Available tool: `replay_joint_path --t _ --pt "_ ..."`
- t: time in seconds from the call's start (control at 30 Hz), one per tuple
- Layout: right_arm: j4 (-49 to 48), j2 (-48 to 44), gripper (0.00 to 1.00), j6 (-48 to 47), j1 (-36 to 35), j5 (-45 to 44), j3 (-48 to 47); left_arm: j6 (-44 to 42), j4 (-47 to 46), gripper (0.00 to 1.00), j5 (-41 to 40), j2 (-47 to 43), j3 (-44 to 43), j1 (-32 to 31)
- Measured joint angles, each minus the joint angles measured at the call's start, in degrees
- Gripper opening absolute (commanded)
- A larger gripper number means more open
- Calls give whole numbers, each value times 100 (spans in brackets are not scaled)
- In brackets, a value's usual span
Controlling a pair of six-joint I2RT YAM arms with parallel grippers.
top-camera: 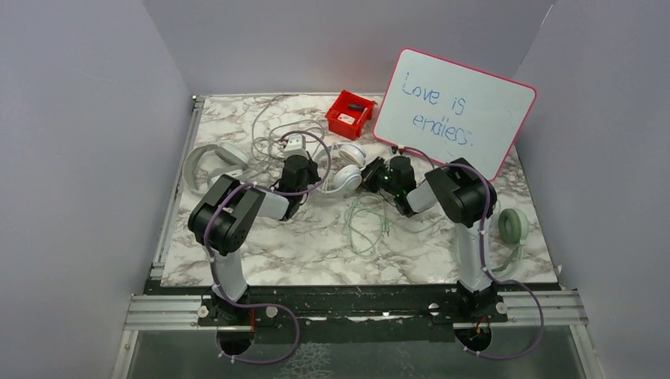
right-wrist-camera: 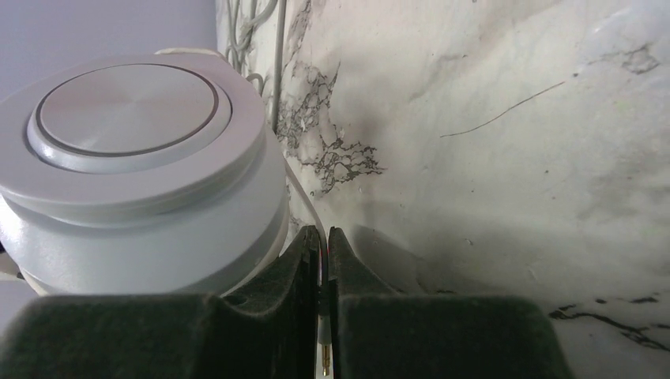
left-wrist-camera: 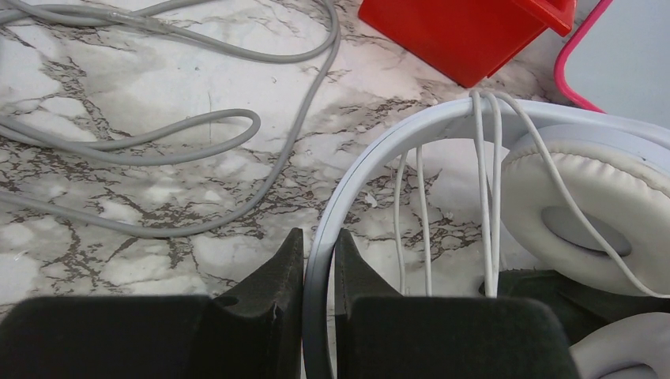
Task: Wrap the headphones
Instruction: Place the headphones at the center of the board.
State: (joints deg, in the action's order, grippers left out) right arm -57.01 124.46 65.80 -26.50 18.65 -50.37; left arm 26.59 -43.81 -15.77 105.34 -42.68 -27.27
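Observation:
The white headphones (top-camera: pixel 348 169) lie at the table's middle back, between my two grippers. My left gripper (left-wrist-camera: pixel 319 246) is shut on their thin headband (left-wrist-camera: pixel 371 150); in the top view it (top-camera: pixel 322 175) sits just left of the cups. Turns of the white cable (left-wrist-camera: pixel 486 174) run over the band beside a padded cup (left-wrist-camera: pixel 581 197). My right gripper (right-wrist-camera: pixel 324 233) is shut on the cable's end, with the gold jack plug (right-wrist-camera: pixel 324 359) showing between the fingers. It sits right beside a white cup (right-wrist-camera: pixel 134 158), at the pair's right in the top view (top-camera: pixel 368 175).
A grey pair of headphones (top-camera: pixel 207 163) and its loose grey cable (left-wrist-camera: pixel 158 126) lie back left. A mint pair (top-camera: pixel 512 225) sits at the right edge, its cable (top-camera: pixel 367 225) looped mid-table. A red bin (top-camera: pixel 350 113) and a pink-rimmed whiteboard (top-camera: pixel 454 110) stand behind.

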Motion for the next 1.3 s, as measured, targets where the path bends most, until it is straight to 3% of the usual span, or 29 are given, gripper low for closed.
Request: replay_joint_path --t 0.13,0.57,0.8,1.17,1.3 --pt "33 -2 11 20 4 -92 0 -2 -79 0 -66 186 -118 -33" --pt "658 -597 40 81 24 -625 380 -214 -490 0 -671 579 -501 -166" --pt "1416 -1285 44 -76 105 -885 741 -267 -525 0 -776 780 -566 -149" --pt "3429 -2942 50 -1462 553 -1561 1241 -400 -299 0 -894 1104 -817 -315" --pt "3967 -3604 51 -2085 595 -1860 1241 -389 -55 11 -949 1099 -909 -350"
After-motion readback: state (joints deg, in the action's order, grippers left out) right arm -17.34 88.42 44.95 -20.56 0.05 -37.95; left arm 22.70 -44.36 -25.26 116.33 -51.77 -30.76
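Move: The headphones, pinched by the left side of the headband, have their middle about 8 cm right of the left hand and 2 cm below; their board spot is 3 cm ahead, 9 cm right and 5 cm down. The red box stands 15 cm ahead and 10 cm right. The right hand, gripping the cable's plug, has the headphones 2 cm ahead, 6 cm left, slightly above, and the green cable 15 cm back, straight behind and a little lower. The headphones are eased about 3 cm forward by the left hand, which keeps its pinch on the headband, lifts briefly midway, then sinks to end about 3 cm lower over the board. The right hand opens, lets go of the cable's plug and draws away from the near earcup, some 14 cm right and 4 cm back, rolling some 30 degrees right side up and rising towards the end. ##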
